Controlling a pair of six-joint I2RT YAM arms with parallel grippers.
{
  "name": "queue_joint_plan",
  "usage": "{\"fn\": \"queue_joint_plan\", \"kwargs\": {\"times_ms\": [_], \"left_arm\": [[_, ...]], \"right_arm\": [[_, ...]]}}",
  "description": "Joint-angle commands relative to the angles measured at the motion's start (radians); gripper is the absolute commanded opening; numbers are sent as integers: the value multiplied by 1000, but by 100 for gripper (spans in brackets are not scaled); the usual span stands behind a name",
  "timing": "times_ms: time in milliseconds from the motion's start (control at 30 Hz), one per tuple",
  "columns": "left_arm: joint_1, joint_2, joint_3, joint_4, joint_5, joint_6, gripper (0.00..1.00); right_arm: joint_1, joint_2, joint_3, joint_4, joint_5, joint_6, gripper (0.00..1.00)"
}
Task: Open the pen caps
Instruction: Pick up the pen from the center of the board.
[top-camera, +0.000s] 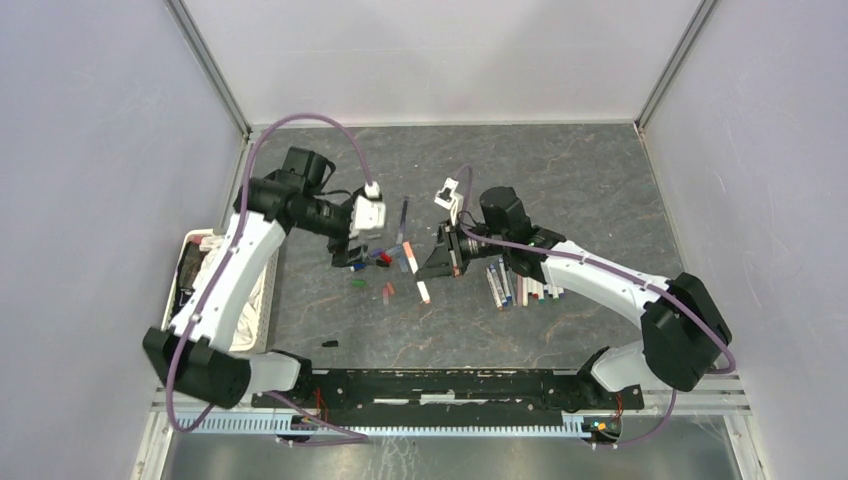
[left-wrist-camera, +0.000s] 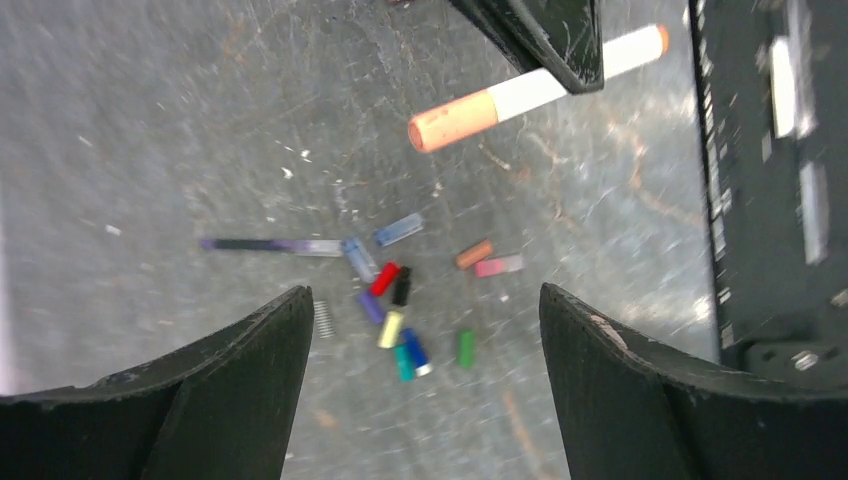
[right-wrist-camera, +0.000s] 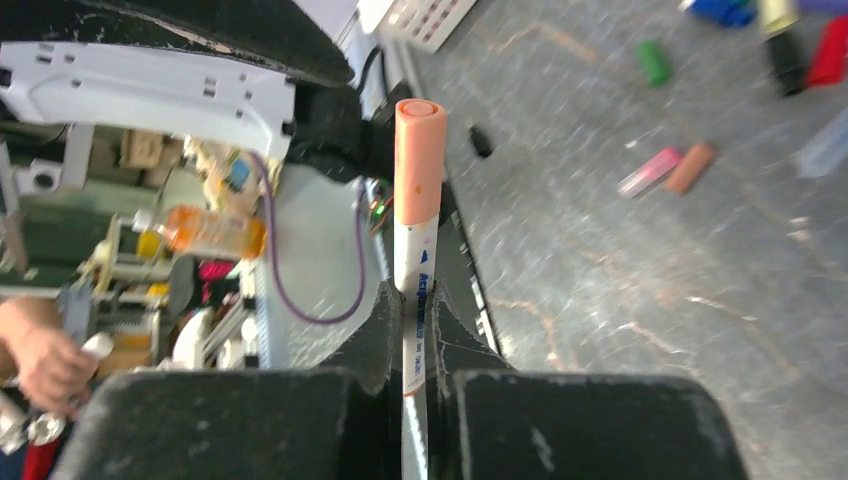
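Note:
My right gripper (right-wrist-camera: 415, 310) is shut on the white barrel of a pen (right-wrist-camera: 415, 265), held above the table with its orange cap (right-wrist-camera: 418, 160) on. In the top view this pen (top-camera: 414, 270) hangs slanted between the two arms, with the right gripper (top-camera: 425, 268) at its middle. My left gripper (left-wrist-camera: 422, 295) is open with nothing between its fingers, hovering over a cluster of loose pen caps (left-wrist-camera: 395, 310) in red, black, yellow, blue and green. It (top-camera: 350, 255) stands just left of the held pen. More pens (top-camera: 520, 285) lie side by side in a row under the right arm.
A purple pen (left-wrist-camera: 270, 245) and a small spring (left-wrist-camera: 323, 318) lie near the caps. Pink and brown caps (right-wrist-camera: 668, 168) and a green one (right-wrist-camera: 653, 62) lie apart, and a black cap (top-camera: 328, 343) lies nearer the bases. A white basket (top-camera: 262, 300) stands at the left edge.

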Motion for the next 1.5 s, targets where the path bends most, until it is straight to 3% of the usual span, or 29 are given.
{"fn": "queue_joint_plan", "kwargs": {"times_ms": [0,300,567,800,1067,1167,1233,1367,1400,1467], "left_arm": [[-89,-121,-43,59,-190,324,88],[-245,-250,-153,55,-332,674,89],[-364,-305,-250,168,-420,810,74],[-388,-297,-281,210,-516,867,52],[-413,-321,-309,229,-503,861,26],[-424,-327,-316,210,-506,842,6],[-427,-334,-328,210,-504,820,2],[-428,-332,-339,211,-526,745,2],[-428,-325,-334,220,-531,698,2],[-428,-305,-309,232,-534,590,2]], "right_arm": [[29,30,75,-43,-169,-6,0],[60,135,205,-88,-240,14,0],[88,193,284,-187,-261,-21,0],[87,212,294,-244,-264,-58,0],[87,230,314,-250,-265,-62,0],[87,232,315,-246,-265,-64,0],[80,230,311,-244,-259,-63,0],[58,220,298,-261,-155,-70,37],[59,212,293,-270,-105,-78,44],[59,192,253,-217,-60,-47,47]]}}
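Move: The left hand is open and empty. The orange cap of the pen is about 6 cm to its right, 2 cm ahead and 1 cm lower. From the right hand, already gripping the white body, the cap is roughly 5 cm ahead, 2 cm left and 1 cm up. On the board some 18 cm below the left hand, the loose caps are about 3 cm left and 1 cm back; the dark pen is 7 cm ahead, 3 cm right. Left pinches the cap, going back and down, wrist turning 70 degrees; right brings pen back-left 5 cm, opens. ##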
